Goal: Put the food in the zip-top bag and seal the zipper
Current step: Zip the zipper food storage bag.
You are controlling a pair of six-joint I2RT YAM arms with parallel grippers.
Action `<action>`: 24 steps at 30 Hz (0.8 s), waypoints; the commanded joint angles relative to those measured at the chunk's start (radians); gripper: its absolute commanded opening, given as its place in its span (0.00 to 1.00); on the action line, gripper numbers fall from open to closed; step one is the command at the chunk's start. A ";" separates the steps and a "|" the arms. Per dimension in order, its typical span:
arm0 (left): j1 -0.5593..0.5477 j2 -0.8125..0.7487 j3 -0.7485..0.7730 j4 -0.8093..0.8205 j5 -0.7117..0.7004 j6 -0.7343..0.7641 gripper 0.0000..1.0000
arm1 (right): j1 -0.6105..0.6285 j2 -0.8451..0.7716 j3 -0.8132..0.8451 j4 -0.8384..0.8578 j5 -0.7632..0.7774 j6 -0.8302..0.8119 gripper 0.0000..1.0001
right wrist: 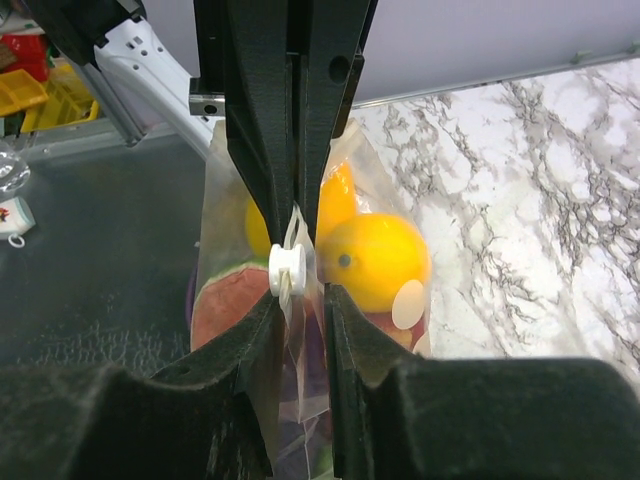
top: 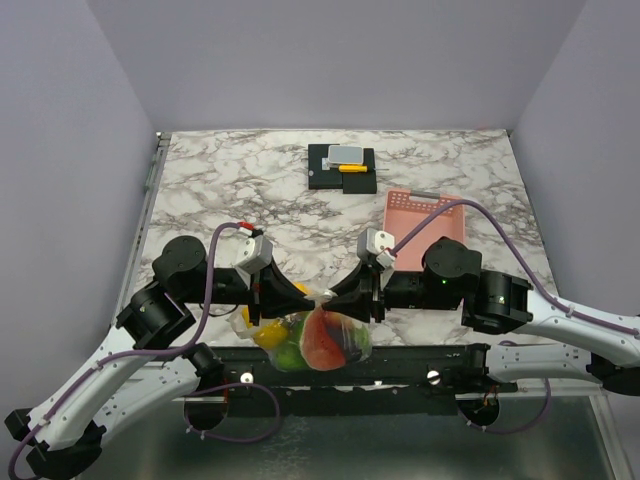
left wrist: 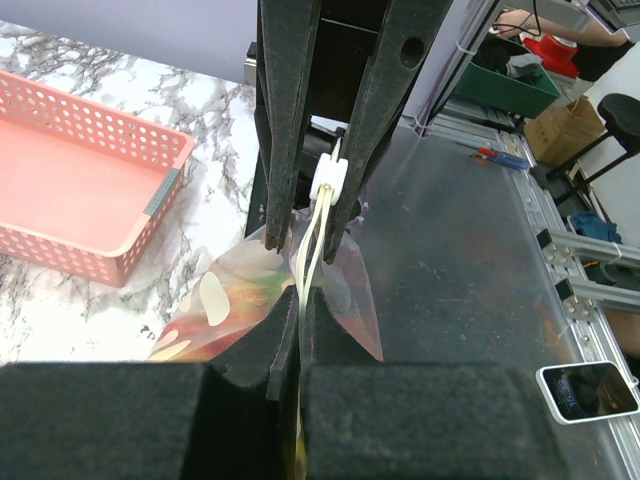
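The zip-top bag (top: 345, 328) hangs at the table's near edge, held up by its top between my two grippers. Through its clear film the food shows: a red piece (top: 320, 342), a yellow one (top: 268, 335) and a green one (top: 288, 356). My left gripper (top: 298, 293) is shut on the bag's zipper strip (left wrist: 305, 262). My right gripper (right wrist: 305, 300) faces it. Its fingers stand a little apart on either side of the bag's top, by the white slider (right wrist: 287, 270). A yellow fruit (right wrist: 375, 260) and the red piece (right wrist: 225, 310) lie behind the film.
A pink perforated basket (top: 425, 215) stands right of centre on the marble table, just behind my right arm. A black-based item with a grey and yellow top (top: 342, 165) sits at the back. The dark metal frame (top: 400, 365) runs under the bag.
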 commanded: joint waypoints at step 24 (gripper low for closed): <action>0.001 -0.001 0.056 0.057 -0.020 -0.001 0.63 | 0.009 0.027 0.036 -0.015 -0.085 0.010 0.01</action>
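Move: The zipper's white slider sits right between the right hand's parted fingers, about 1 cm left of its hand point, and about 3 cm to the right of the left hand, which is pinching the zipper strips. Below hangs the food: the watermelon slice about 11 cm under both hands, some 3 cm right of the left one and 1 cm nearer the base. The pink basket stands about 27 cm ahead of the right hand, 21 cm to its right and 30 cm below. The right fingers, about a quarter open around the zipper, shut and pinch it at the slider while that hand creeps less than 1 cm left and then as little back and down. The left hand stays put, still holding the strips; only once the right has closed do its fingers part to about half open and let go of them. ##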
